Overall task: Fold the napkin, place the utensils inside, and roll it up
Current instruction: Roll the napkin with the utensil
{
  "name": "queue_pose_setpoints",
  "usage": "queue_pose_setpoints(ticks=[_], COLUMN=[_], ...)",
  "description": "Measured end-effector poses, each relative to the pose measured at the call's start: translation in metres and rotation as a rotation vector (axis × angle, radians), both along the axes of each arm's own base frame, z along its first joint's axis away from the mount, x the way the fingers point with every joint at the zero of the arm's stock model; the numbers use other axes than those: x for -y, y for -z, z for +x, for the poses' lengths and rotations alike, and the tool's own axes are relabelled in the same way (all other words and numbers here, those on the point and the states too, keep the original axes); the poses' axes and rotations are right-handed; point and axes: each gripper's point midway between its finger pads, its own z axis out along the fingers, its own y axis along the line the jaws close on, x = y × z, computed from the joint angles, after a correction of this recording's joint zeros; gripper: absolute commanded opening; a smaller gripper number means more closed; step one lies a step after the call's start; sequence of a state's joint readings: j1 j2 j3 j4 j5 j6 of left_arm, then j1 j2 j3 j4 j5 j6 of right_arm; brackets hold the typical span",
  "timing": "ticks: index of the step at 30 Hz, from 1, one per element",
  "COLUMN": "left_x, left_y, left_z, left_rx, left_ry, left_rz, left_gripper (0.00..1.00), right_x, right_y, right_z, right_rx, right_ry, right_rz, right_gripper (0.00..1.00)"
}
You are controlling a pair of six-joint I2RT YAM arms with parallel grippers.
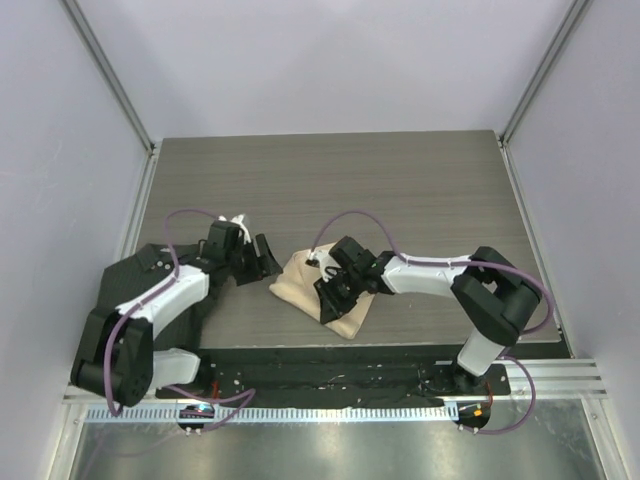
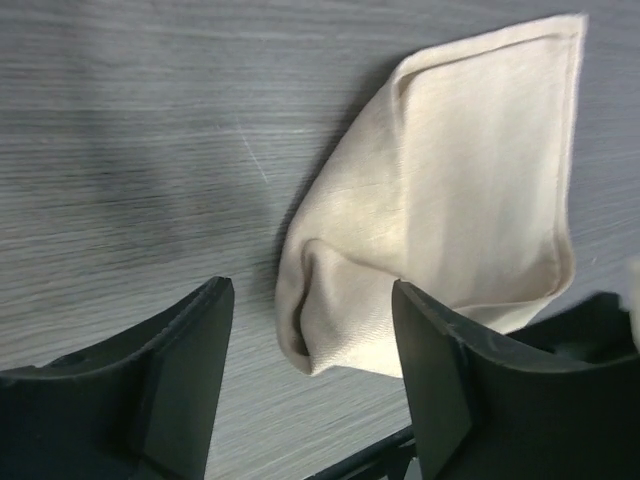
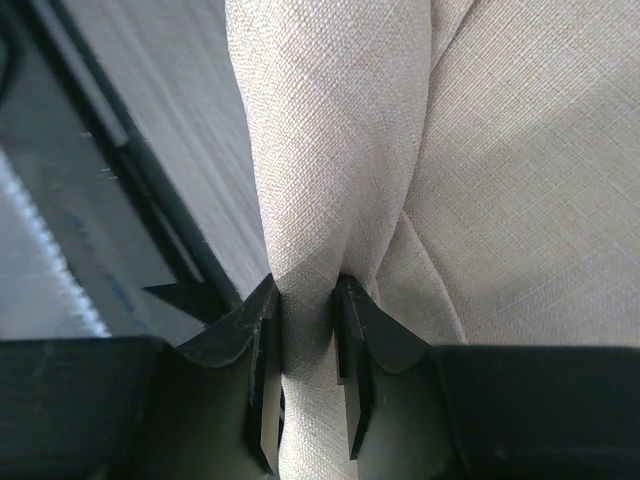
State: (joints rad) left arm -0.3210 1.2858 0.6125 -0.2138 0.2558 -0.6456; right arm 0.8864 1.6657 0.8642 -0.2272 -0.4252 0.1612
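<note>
The beige napkin [image 1: 300, 283] lies bunched and partly rolled on the grey table, between the two arms. My left gripper [image 1: 266, 262] sits at its left end and is open. In the left wrist view the napkin's [image 2: 470, 170] rolled end lies between the black fingers [image 2: 185, 370] of the left gripper [image 2: 310, 292] without touching either. My right gripper [image 1: 335, 292] is on the napkin's near right part. In the right wrist view the right gripper [image 3: 305, 292] is shut on a raised fold of the napkin [image 3: 330, 130]. The utensils are hidden.
A dark mat [image 1: 330, 362] runs along the table's near edge and under the left arm. White walls with metal posts [image 1: 110, 75] enclose the table on three sides. The wood-grain tabletop [image 1: 400, 190] stretches behind the napkin.
</note>
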Motion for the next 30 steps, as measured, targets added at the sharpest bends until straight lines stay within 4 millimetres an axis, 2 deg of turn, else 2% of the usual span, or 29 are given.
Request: queue_pose_setpoints(ticks=[4, 12, 15, 20, 21, 23, 24, 26, 30], left_x=[-0.004, -0.007, -0.003, 0.005, 0.007, 0.010, 0.011, 0.014, 0.017], left_y=[-0.013, 0.006, 0.005, 0.003, 0.003, 0.006, 0.009, 0.013, 0.022], left_z=[-0.002, -0.022, -0.021, -0.015, -0.013, -0.012, -0.012, -0.012, -0.012], left_rx=[0.066, 0.058, 0.081, 0.121, 0.126, 0.123, 0.118, 0.107, 0.082], left_ry=[-0.012, -0.002, 0.010, 0.037, 0.042, 0.052, 0.057, 0.067, 0.078], left_rz=[-0.008, -0.023, -0.048, -0.089, -0.096, -0.107, -0.112, -0.122, -0.129], left_gripper=[0.70, 0.66, 0.65, 0.58, 0.55, 0.46, 0.37, 0.29, 0.03], right_x=[-0.004, -0.005, -0.006, -0.007, -0.007, -0.008, -0.008, -0.008, -0.008], right_y=[0.000, 0.000, 0.001, 0.002, 0.002, 0.002, 0.002, 0.002, 0.002], right_z=[-0.003, -0.004, -0.005, -0.007, -0.007, -0.007, -0.007, -0.007, -0.007], right_rx=[-0.155, -0.430, -0.502, -0.570, -0.578, -0.594, -0.599, -0.606, -0.613], right_ry=[-0.026, -0.043, -0.052, -0.066, -0.068, -0.070, -0.070, -0.069, -0.062], right_rz=[0.120, 0.281, 0.308, 0.334, 0.337, 0.340, 0.342, 0.343, 0.338], right_gripper=[0.18, 0.18, 0.18, 0.18, 0.18, 0.18, 0.18, 0.18, 0.27])
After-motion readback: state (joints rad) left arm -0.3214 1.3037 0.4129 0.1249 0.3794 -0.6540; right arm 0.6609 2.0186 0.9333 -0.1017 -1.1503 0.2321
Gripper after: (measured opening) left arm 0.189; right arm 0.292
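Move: The left end of the napkin's rolled edge lies some 2 cm back, 2 cm to the right of and 3 cm below the open left hand. The right hand already grips that rolled edge, its held stretch about 10 cm back and 12 cm to the right of the left hand. From the right hand, the roll's left end lies about 7 cm ahead and 10 cm left, and the napkin's near corner 5 cm back and 4 cm right. Rising a touch, the left hand draws back about 2 cm, then comes right and down onto the left end of the roll, closing its fingers to pinch it. Meanwhile the right hand keeps its grip on the rolled edge almost in place and goes on turning its wrist some 40 degrees, so its left-and-down-pointing fingers swing towards the base and flatten. ##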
